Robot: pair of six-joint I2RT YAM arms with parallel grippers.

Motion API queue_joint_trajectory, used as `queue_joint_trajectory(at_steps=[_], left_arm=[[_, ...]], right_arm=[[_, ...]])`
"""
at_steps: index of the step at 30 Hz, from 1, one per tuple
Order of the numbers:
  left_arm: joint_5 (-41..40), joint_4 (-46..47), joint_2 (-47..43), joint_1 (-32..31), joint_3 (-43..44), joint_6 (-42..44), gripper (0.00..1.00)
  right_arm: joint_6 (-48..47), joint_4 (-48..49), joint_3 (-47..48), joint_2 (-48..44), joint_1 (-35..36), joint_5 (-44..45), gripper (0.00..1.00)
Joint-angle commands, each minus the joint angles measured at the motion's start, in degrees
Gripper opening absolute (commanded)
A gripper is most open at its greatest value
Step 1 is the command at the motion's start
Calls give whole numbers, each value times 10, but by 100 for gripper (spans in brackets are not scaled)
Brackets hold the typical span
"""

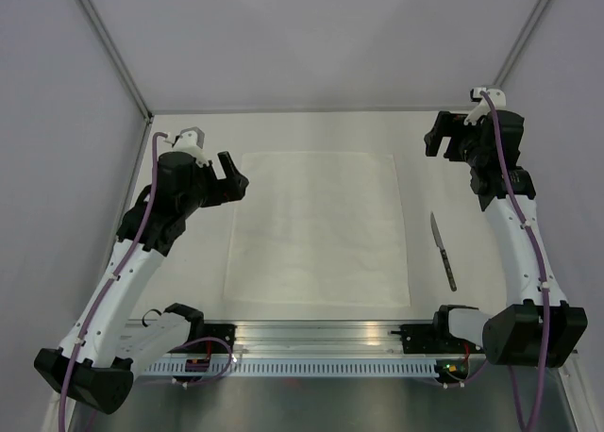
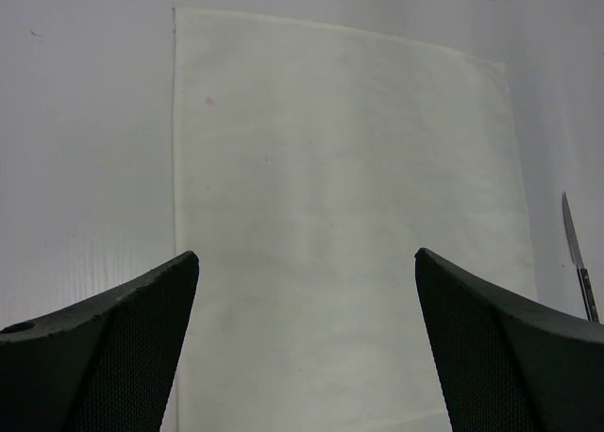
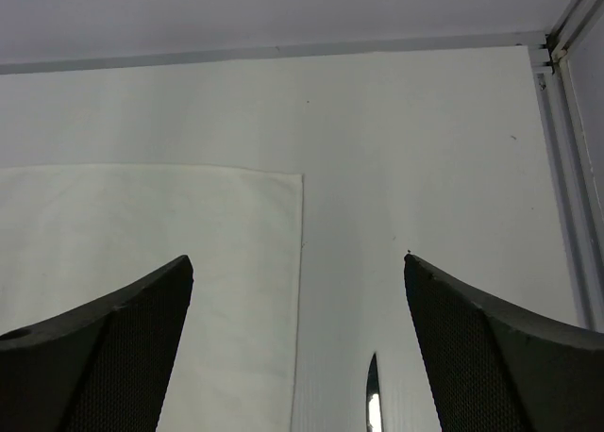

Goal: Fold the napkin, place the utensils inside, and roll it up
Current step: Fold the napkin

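The white napkin [image 1: 316, 227] lies spread flat and square in the middle of the table, also seen in the left wrist view [image 2: 349, 215] and the right wrist view [image 3: 142, 253]. A slim knife [image 1: 443, 250] with a silver blade and dark handle rests on the table to its right; part of it shows in the left wrist view [image 2: 578, 257] and its tip in the right wrist view [image 3: 373, 399]. My left gripper [image 1: 229, 171] hovers open over the napkin's far left corner. My right gripper [image 1: 440, 137] hangs open, raised beyond the knife. Neither holds anything.
Grey enclosure walls surround the table, with a metal frame post [image 3: 557, 45] at the far right corner. An aluminium rail [image 1: 321, 342] with both arm bases runs along the near edge.
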Motion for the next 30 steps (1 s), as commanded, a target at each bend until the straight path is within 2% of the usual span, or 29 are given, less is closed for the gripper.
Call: queue_joint_trajectory(at_steps=[1, 10, 13, 14, 17, 19, 22, 23, 27, 30], left_arm=[[21, -3, 0, 2, 22, 25, 100], [42, 7, -6, 2, 31, 21, 100], [26, 6, -8, 2, 51, 16, 100], [10, 7, -8, 2, 59, 13, 100], [-9, 4, -8, 2, 108, 7, 100], [-28, -3, -5, 2, 148, 2, 100], [-55, -8, -8, 2, 195, 1, 100], [-61, -13, -8, 2, 204, 1, 100], [-77, -26, -11, 2, 251, -4, 100], [-80, -39, -17, 2, 273, -12, 100]], right_arm=[[-14, 7, -3, -14, 1, -8, 98], [-47, -28, 18, 16, 4, -63, 98], [-50, -47, 43, 43, 43, -43, 94], [-50, -51, 47, 54, 88, -30, 93], [-50, -47, 59, 75, 157, 17, 91], [-67, -47, 74, 101, 268, 58, 88], [-78, -49, 96, 137, 364, 99, 82], [-82, -48, 99, 161, 423, 120, 81], [-97, -46, 128, 238, 545, 141, 75], [-99, -42, 155, 298, 620, 146, 65]])
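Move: The flat napkin's near-left corner lies about 49 cm to the right hand's left, 27 cm back and 28 cm below. On the same table level, the napkin's middle is some 25 cm left and 3 cm back of that hand, and the knife about 10 cm right and 11 cm back. From the left hand the corner is roughly 10 cm left, 17 cm back and 26 cm down. Right hand swings some 37 cm left, back and down towards napkin's near-left corner, fingers narrowing; left hand rises. ##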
